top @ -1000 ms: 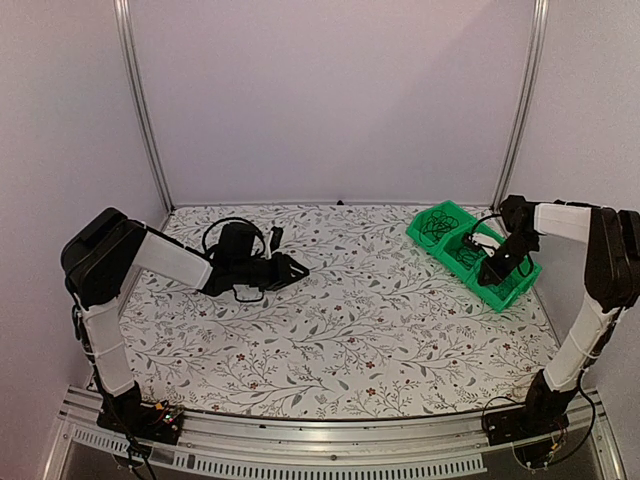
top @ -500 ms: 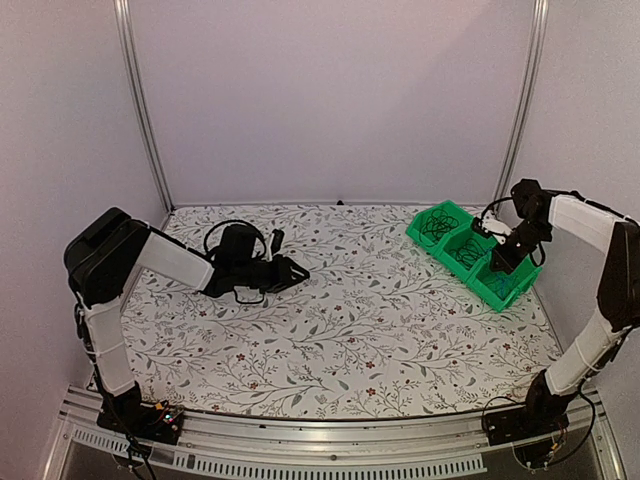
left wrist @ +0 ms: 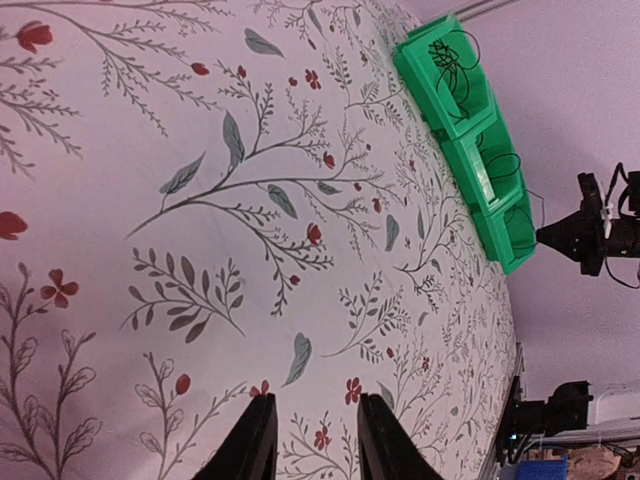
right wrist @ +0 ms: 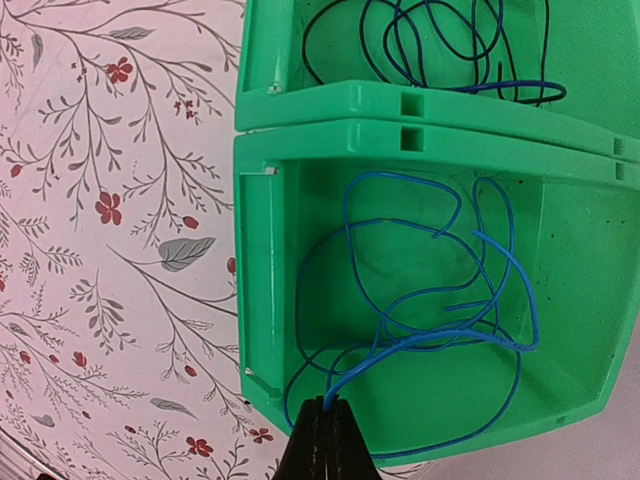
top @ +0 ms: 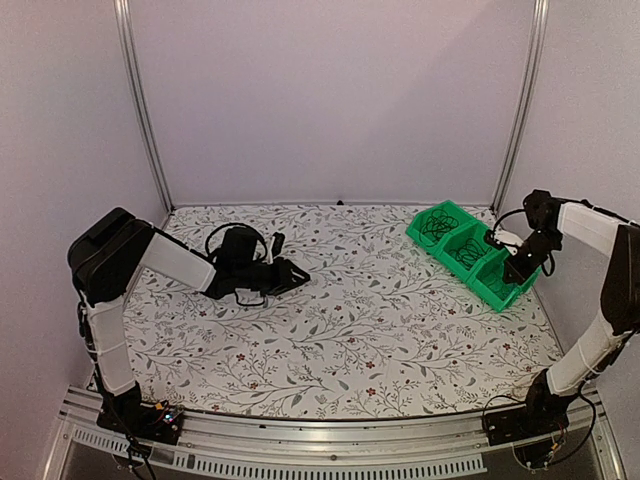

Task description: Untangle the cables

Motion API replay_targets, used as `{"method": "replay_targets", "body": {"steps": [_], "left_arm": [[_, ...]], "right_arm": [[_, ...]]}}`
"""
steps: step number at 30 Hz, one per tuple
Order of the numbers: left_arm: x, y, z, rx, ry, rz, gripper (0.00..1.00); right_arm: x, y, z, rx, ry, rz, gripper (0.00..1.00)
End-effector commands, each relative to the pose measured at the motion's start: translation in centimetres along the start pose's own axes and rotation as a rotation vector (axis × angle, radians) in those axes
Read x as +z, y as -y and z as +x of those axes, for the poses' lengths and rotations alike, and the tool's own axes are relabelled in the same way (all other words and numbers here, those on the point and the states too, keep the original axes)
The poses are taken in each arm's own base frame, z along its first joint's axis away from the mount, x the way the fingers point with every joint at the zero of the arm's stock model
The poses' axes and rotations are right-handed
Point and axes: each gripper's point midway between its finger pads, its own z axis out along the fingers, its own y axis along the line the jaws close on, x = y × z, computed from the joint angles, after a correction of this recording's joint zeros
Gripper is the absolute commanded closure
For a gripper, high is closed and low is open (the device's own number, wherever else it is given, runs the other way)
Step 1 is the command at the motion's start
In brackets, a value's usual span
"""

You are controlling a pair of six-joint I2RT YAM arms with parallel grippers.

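Three green bins [top: 462, 232] stand in a row at the table's back right. The nearest bin [right wrist: 255, 290] holds a loose blue cable [right wrist: 430, 330]. My right gripper [right wrist: 327, 408] hangs over that bin's near edge, shut on one strand of the blue cable that runs out from between its tips. A dark cable [right wrist: 440, 40] lies coiled in the bin beside it, and black cable [left wrist: 448, 60] shows in the far bin. My left gripper [left wrist: 315, 400] is low over the table at the left [top: 298, 270], open, with nothing between its fingers [left wrist: 258, 430].
The floral tablecloth [top: 360, 320] covers the whole table. A thick black cable loop [top: 232, 228] belongs to the left arm. Metal posts [top: 140, 100] and pale walls close in the back and sides. The right arm [left wrist: 600, 225] is beside the bins' near end.
My right gripper has shifted to the right, from above the nearest bin's middle to its outer near edge, still shut. The left arm has barely moved.
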Motion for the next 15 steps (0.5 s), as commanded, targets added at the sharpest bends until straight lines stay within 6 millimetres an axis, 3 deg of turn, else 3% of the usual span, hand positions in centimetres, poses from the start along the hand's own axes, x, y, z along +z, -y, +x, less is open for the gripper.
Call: {"method": "replay_targets", "body": {"steps": [1, 4, 6, 15], "left_arm": [[0.0, 0.4, -0.8, 0.002, 0.014, 0.026, 0.74], [0.0, 0.5, -0.9, 0.004, 0.016, 0.027, 0.74], [-0.3, 0.8, -1.1, 0.012, 0.021, 0.024, 0.74], [-2.3, 1.3, -2.8, 0.122, 0.039, -0.089, 0.74]], "right_arm": [[1.1, 0.1, 0.2, -0.001, -0.012, -0.011, 0.91], [1.6, 0.9, -0.6, 0.013, -0.007, -0.001, 0.71], [1.1, 1.3, -1.2, 0.021, 0.000, -0.001, 0.63], [-5.7, 2.8, -5.4, 0.031, 0.183, 0.082, 0.49]]}}
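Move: The right hand hangs over the tray's near compartment, blue cable still pinched in its shut fingers. The compartment's middle is about 3 cm ahead, 1 cm left and 8 cm below. The middle compartment, with its coiled cable, lies roughly 13 cm ahead and 6 cm left; the far compartment is about 23 cm ahead and 12 cm left. From the idle left hand, the near compartment lies about 54 cm right, 1 cm back and 3 cm below. Down by about 1.5 cm into the near compartment goes the right hand, its fingers opening from shut to about half wide and letting go of the blue cable. It then rises some 3.5 cm and drifts about 3 cm forward, away from the compartment floor, the fingers still spreading and pointing down. ##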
